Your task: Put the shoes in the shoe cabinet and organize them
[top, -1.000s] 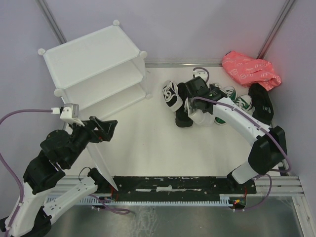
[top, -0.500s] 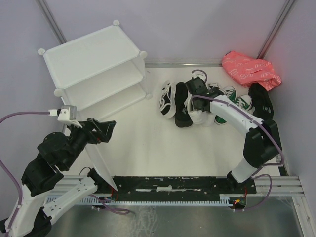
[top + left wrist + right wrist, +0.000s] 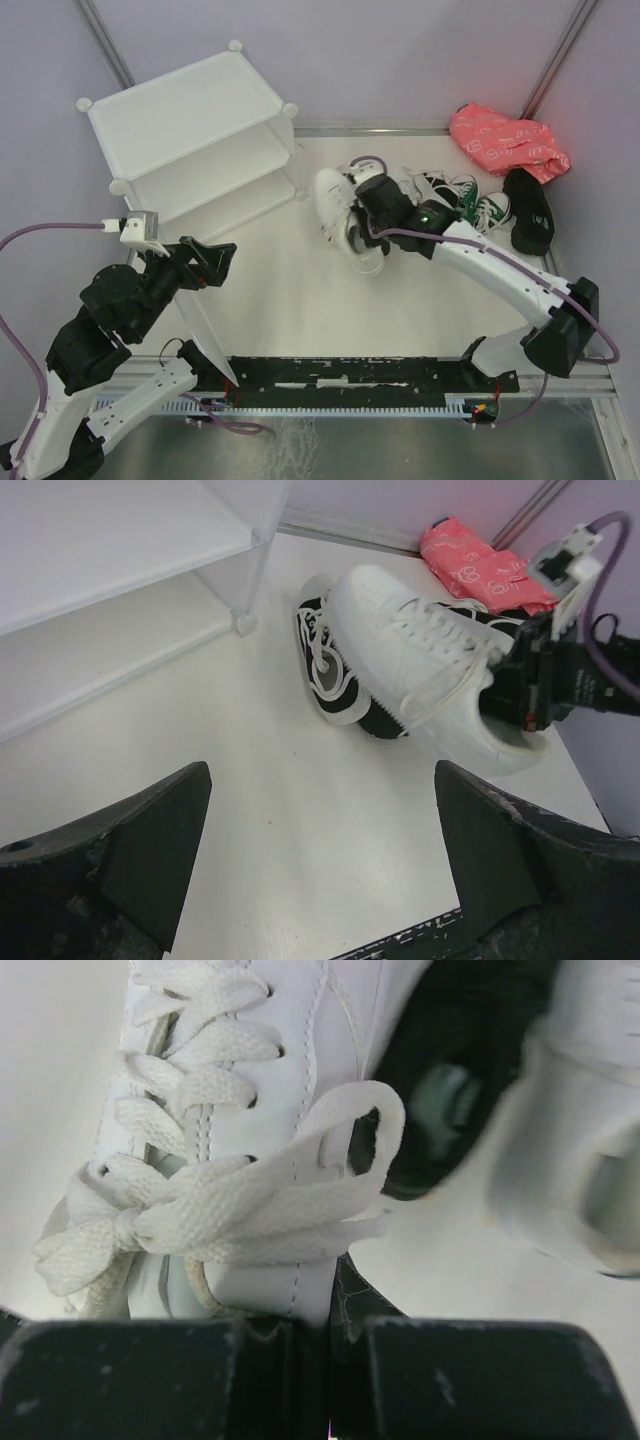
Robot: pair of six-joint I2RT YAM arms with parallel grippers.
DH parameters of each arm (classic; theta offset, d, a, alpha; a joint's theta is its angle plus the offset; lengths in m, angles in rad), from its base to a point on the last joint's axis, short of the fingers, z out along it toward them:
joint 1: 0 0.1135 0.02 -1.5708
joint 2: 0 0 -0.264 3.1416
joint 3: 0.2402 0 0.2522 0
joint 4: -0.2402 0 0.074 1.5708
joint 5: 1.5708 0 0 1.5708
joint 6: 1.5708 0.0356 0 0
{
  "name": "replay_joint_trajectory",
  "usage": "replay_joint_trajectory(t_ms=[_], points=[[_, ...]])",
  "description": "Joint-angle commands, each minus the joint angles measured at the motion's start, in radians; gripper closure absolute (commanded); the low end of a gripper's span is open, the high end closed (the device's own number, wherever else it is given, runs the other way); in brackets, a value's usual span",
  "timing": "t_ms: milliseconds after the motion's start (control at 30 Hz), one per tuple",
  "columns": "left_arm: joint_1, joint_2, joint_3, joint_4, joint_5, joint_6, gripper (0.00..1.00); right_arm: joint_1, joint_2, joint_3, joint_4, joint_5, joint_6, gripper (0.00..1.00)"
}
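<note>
My right gripper point(image 3: 372, 208) is shut on the tongue end of a white sneaker point(image 3: 338, 200), holding it above the floor left of the shoe pile. In the right wrist view its laces and tongue point(image 3: 250, 1090) fill the left half of the frame, pinched between my fingers point(image 3: 345, 1360). Black sneakers with white laces point(image 3: 325, 665) lie under and beside it. Green sneakers point(image 3: 482, 205) and a plain black shoe point(image 3: 528, 212) lie further right. The white shoe cabinet point(image 3: 190, 120) stands at the back left, its inner shelf point(image 3: 110, 670) showing. My left gripper point(image 3: 215, 262) hangs open and empty near it point(image 3: 320, 880).
A pink bag point(image 3: 507, 140) lies in the back right corner. The cabinet's door panel point(image 3: 203, 335) stands open toward the near edge beside my left arm. A blurred pale shoe point(image 3: 585, 1160) shows at the right of the right wrist view.
My right gripper shut on the white sneaker, then lifted and carried it left, off the pile. The left arm has barely moved.
</note>
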State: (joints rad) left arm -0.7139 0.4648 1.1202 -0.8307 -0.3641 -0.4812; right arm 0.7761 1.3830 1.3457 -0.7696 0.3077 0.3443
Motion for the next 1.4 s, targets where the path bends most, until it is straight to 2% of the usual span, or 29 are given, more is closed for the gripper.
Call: replay_joint_trajectory(t_ms=[0, 133, 233, 333, 433, 533, 733, 900, 1000, 1167, 1367], points=[[0.001, 0.011, 0.009, 0.026, -0.016, 0.007, 0.01, 0.127, 0.116, 0.047, 0.173, -0.149, 0.035, 1.00], [0.001, 0.014, 0.019, 0.021, -0.010, 0.003, 0.01, 0.203, 0.248, 0.092, 0.270, -0.196, 0.051, 0.96], [0.001, 0.014, 0.021, 0.021, -0.007, 0.000, 0.01, 0.224, 0.375, 0.144, 0.331, -0.240, 0.054, 0.76], [0.001, 0.014, 0.016, 0.022, -0.005, -0.002, 0.01, 0.230, 0.495, 0.212, 0.343, -0.250, 0.041, 0.45], [0.002, 0.019, 0.013, 0.021, -0.001, 0.000, 0.01, 0.230, 0.554, 0.245, 0.336, -0.237, 0.027, 0.29], [0.001, 0.020, 0.020, 0.015, -0.002, 0.003, 0.01, 0.229, 0.527, 0.217, 0.331, -0.229, 0.018, 0.18], [0.001, 0.023, 0.028, 0.008, -0.023, -0.001, 0.01, 0.233, 0.337, 0.070, 0.313, -0.200, 0.019, 0.08], [0.001, 0.045, 0.070, 0.005, -0.018, -0.010, 0.01, 0.261, 0.178, -0.021, 0.240, -0.219, 0.016, 0.05], [0.001, 0.066, 0.097, -0.011, -0.017, -0.024, 0.01, 0.278, 0.104, -0.106, 0.269, -0.228, 0.032, 0.01], [0.001, 0.069, 0.102, -0.018, -0.032, -0.068, 0.01, 0.330, 0.080, -0.215, 0.336, -0.283, 0.071, 0.01], [0.001, 0.044, 0.077, -0.016, -0.070, -0.105, 0.01, 0.398, 0.128, -0.245, 0.395, -0.261, 0.066, 0.01]])
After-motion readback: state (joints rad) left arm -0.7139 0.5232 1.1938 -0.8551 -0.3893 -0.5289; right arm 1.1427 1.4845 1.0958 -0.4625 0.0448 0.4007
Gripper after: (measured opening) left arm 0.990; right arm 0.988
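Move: The right hand holds the white shoe in the air; the bare patch of table where it is to go lies about 20 cm to the hand's left, some 6 cm back and 18 cm below. The cabinet's near right corner is roughly 14 cm ahead and 16 cm left. The black-and-white shoe lies about 10 cm ahead and 6 cm left, the black shoe 10 cm ahead and 2 cm right. From the left hand the patch lies some 7 cm ahead, 5 cm right and 30 cm down. The right hand swings the white shoe left and down, roughly 17 cm across and 14 cm lower, turning some 20 degrees counter-clockwise, and opens to let go of it on the bare table in front of the cabinet. With fingers wide open it then lifts about 9 cm and draws back towards the base and slightly right, then sinks again by some 5 cm while still drawing back, to stop behind the shoe's heel with the fingers pointing down towards the table. ##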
